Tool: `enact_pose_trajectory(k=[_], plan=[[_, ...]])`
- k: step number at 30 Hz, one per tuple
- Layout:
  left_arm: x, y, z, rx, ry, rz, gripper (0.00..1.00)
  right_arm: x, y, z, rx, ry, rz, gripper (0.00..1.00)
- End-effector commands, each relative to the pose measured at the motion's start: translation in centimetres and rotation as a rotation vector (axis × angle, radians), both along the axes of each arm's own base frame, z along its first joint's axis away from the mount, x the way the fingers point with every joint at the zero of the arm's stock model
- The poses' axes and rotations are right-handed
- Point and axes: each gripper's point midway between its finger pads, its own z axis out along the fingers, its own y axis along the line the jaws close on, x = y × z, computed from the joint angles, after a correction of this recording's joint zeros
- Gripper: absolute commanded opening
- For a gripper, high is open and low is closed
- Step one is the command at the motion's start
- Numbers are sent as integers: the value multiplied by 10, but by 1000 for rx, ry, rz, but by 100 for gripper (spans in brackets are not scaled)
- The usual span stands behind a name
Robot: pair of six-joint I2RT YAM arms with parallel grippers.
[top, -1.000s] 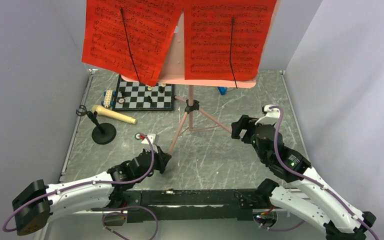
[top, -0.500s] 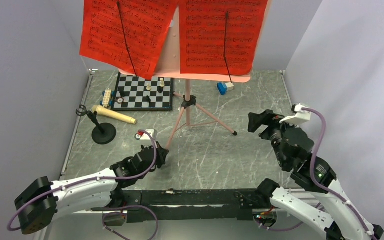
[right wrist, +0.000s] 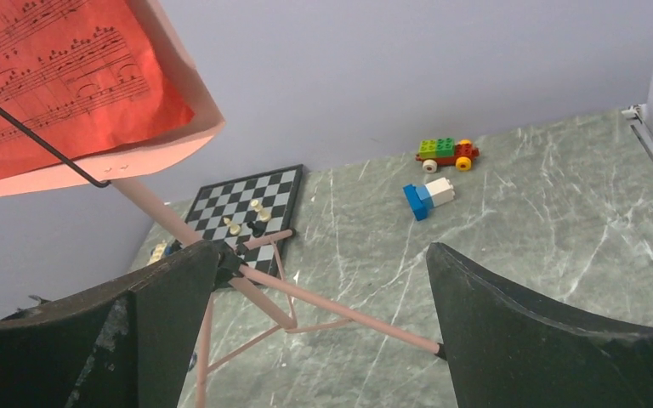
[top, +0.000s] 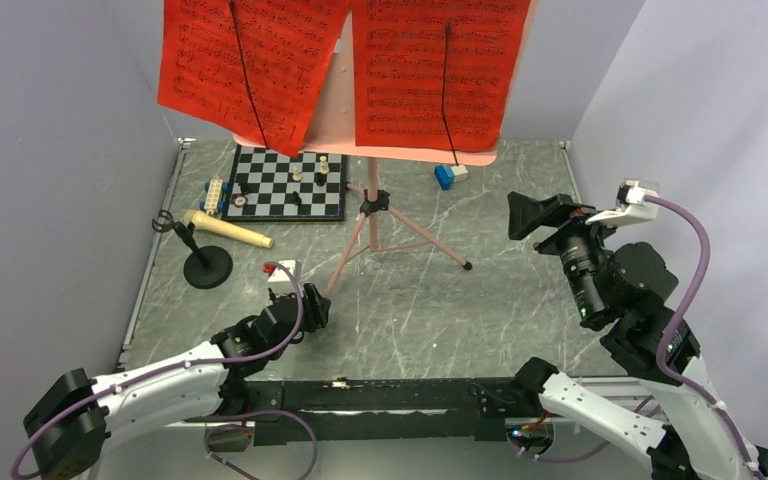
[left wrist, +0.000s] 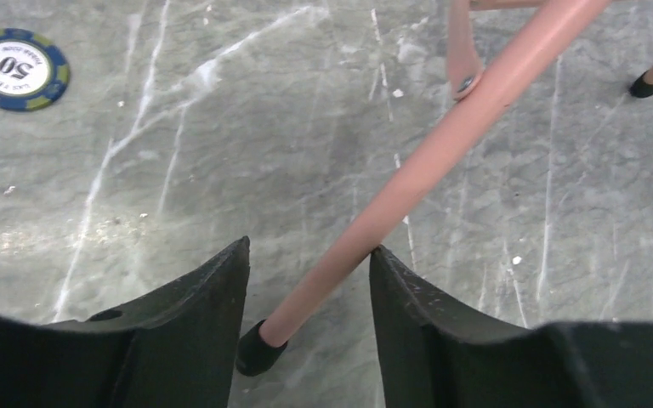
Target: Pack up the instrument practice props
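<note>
The pink music stand (top: 367, 208) is upright at mid-table. Two red sheet-music pages (top: 245, 60) sit on its desk under black wire holders. My left gripper (top: 318, 300) is low at the stand's near leg. In the left wrist view the left gripper (left wrist: 308, 255) is open, and the pink leg (left wrist: 425, 166) runs between the fingers, brushing the right one, its black foot on the table. My right gripper (top: 525, 215) hangs wide open above the right side, empty, facing the stand's right leg (right wrist: 340, 310). The cream microphone (top: 225, 230) lies by its black round-base stand (top: 207, 268) at the left.
A chessboard (top: 285, 185) with pieces lies behind the tripod. Toy bricks sit near it: a blue-and-white one (right wrist: 429, 195), a small wheeled one (right wrist: 446, 153) and another brick (top: 217, 192) left of the board. A poker chip (left wrist: 15, 70) lies ahead of my left gripper. Grey walls close in on three sides.
My left gripper has opened around the stand's near leg. The stand has shifted slightly left. My right arm has risen and swung right, away from the stand's right leg.
</note>
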Motion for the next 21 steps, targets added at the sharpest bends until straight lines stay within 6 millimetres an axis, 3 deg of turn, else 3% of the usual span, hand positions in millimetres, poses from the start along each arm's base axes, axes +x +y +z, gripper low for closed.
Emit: enact_pose_trajectory(k=[1, 6, 12, 17, 21], plan=[[0, 18, 0, 76, -8, 24, 63, 3, 9, 37, 1, -96, 37, 99], [2, 1, 37, 40, -56, -62, 78, 9, 23, 64, 4, -144, 80, 100], [-3, -21, 92, -48, -123, -172, 79, 13, 28, 102, -4, -228, 85, 100], [-11, -42, 167, -154, -233, -299, 78, 27, 41, 114, -51, -226, 86, 100], [-22, -50, 240, -232, -352, -382, 78, 31, 50, 123, -44, -237, 125, 100]])
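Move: The music stand's tray, its middle, lies about 17 cm ahead of the left hand, 10 cm right and some 24 cm above. The stand's left leg runs between those fingers, its foot about 2 cm back, 2 cm left and 5 cm below; the hub is 12 cm ahead, 10 cm right and 10 cm up. From the right hand, the right music sheet's middle is some 22 cm ahead, 16 cm left, about level, and the tray's near right corner 17 cm ahead, 7 cm left, 12 cm below. The stand's left leg comes free as the already parting left fingers open wider; that hand then climbs about 16 cm with some 4 cm to the right, tipping up and turning clockwise. Meanwhile the right hand, kept wide open, rises roughly 10 cm beside the right sheet, easing left and a little forward towards it, fingertips tilting up about 10 degrees. ##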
